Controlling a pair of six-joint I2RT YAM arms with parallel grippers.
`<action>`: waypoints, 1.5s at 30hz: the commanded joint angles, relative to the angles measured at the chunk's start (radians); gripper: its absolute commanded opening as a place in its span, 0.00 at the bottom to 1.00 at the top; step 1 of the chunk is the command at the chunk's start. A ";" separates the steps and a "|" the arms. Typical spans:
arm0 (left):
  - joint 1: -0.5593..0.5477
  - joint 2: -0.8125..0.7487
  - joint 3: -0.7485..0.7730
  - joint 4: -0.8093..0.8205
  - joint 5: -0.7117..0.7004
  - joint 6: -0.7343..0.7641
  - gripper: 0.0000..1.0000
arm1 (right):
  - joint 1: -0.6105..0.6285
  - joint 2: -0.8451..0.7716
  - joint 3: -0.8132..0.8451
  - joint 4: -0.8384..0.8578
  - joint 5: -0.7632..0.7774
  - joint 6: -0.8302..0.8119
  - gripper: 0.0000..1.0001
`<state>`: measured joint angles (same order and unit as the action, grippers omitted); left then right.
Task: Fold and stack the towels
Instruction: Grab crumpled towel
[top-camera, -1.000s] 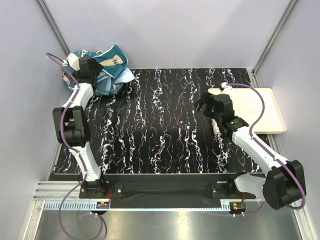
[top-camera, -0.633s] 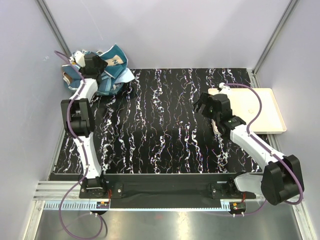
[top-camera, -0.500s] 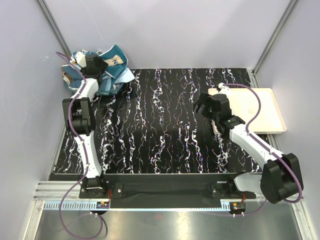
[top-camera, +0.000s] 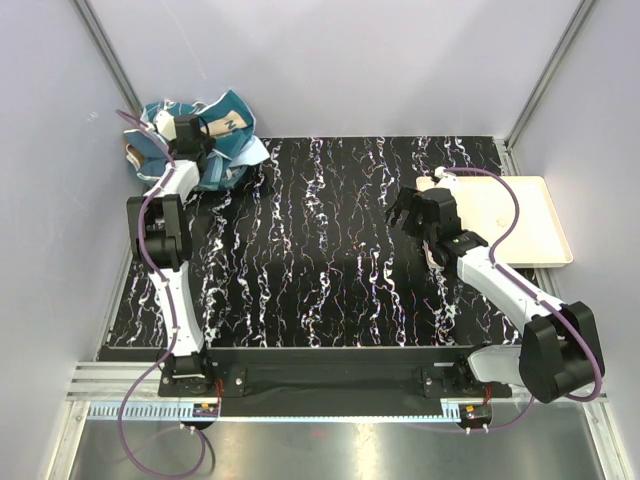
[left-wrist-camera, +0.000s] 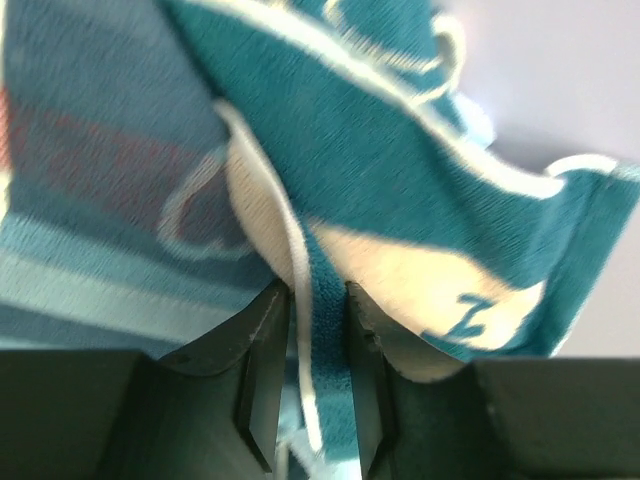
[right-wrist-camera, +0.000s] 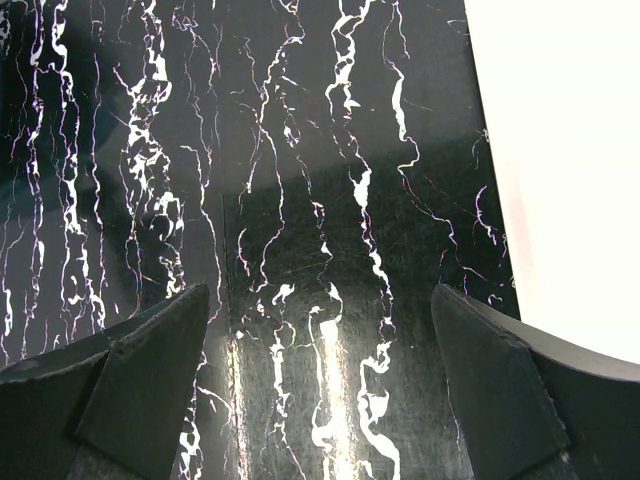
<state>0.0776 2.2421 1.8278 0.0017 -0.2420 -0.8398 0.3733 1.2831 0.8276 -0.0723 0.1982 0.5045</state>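
Observation:
The towels (top-camera: 222, 152) lie in a crumpled heap at the far left corner, mostly teal and light blue. My left gripper (top-camera: 190, 131) is down in the heap. In the left wrist view its jaws (left-wrist-camera: 315, 297) stand narrow around a fold of the teal towel (left-wrist-camera: 400, 150), whose white hem runs between the fingers (left-wrist-camera: 262, 380). A beige patch of that towel with teal letters shows at the right. My right gripper (top-camera: 404, 211) hovers wide open over the black marbled mat (top-camera: 320, 250), with nothing between its fingers (right-wrist-camera: 150, 370).
A cream tray (top-camera: 520, 215) sits at the right edge of the mat, beside my right gripper; its edge (right-wrist-camera: 560, 150) shows in the right wrist view. Grey walls stand close behind the towel heap.
My left arm has reached further into the heap and its jaws have closed in on the teal towel's fold. My right gripper has barely moved and stayed open.

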 joint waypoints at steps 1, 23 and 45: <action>-0.002 -0.108 -0.048 0.067 0.012 -0.010 0.32 | 0.007 -0.007 0.021 0.031 0.020 -0.012 1.00; -0.107 -0.372 -0.225 0.327 0.063 0.130 0.00 | 0.007 -0.014 0.011 0.045 -0.003 -0.017 1.00; -0.378 -0.690 -0.147 0.259 0.086 0.300 0.00 | 0.007 -0.070 0.002 0.048 -0.020 -0.034 1.00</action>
<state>-0.2634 1.6573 1.6123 0.2111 -0.1612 -0.6022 0.3733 1.2537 0.8230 -0.0708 0.1883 0.4896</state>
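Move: The left hand is already down in the pile, its half-open fingers straddling a white-edged fold of the crumpled teal towel. That towel's bulk lies about 4 cm to the right, level fore and aft, and some 3 cm below. The blue striped towel is about 8 cm back and 8 cm left, and the pale towel corner some 13 cm right and 7 cm back. From the idle right hand the teal towel is about 26 cm ahead and 45 cm left. The left fingers shut on the fold of teal towel between them, pinching it after a dip of about a centimetre. Still gripping it, the hand lifts away from the pile, rising nearly 30 cm while swinging some 20 cm right and, mostly late on, drawing about 12 cm back. The fingertips tilt up roughly 30 degrees, and the hand turns about 25 degrees clockwise. ##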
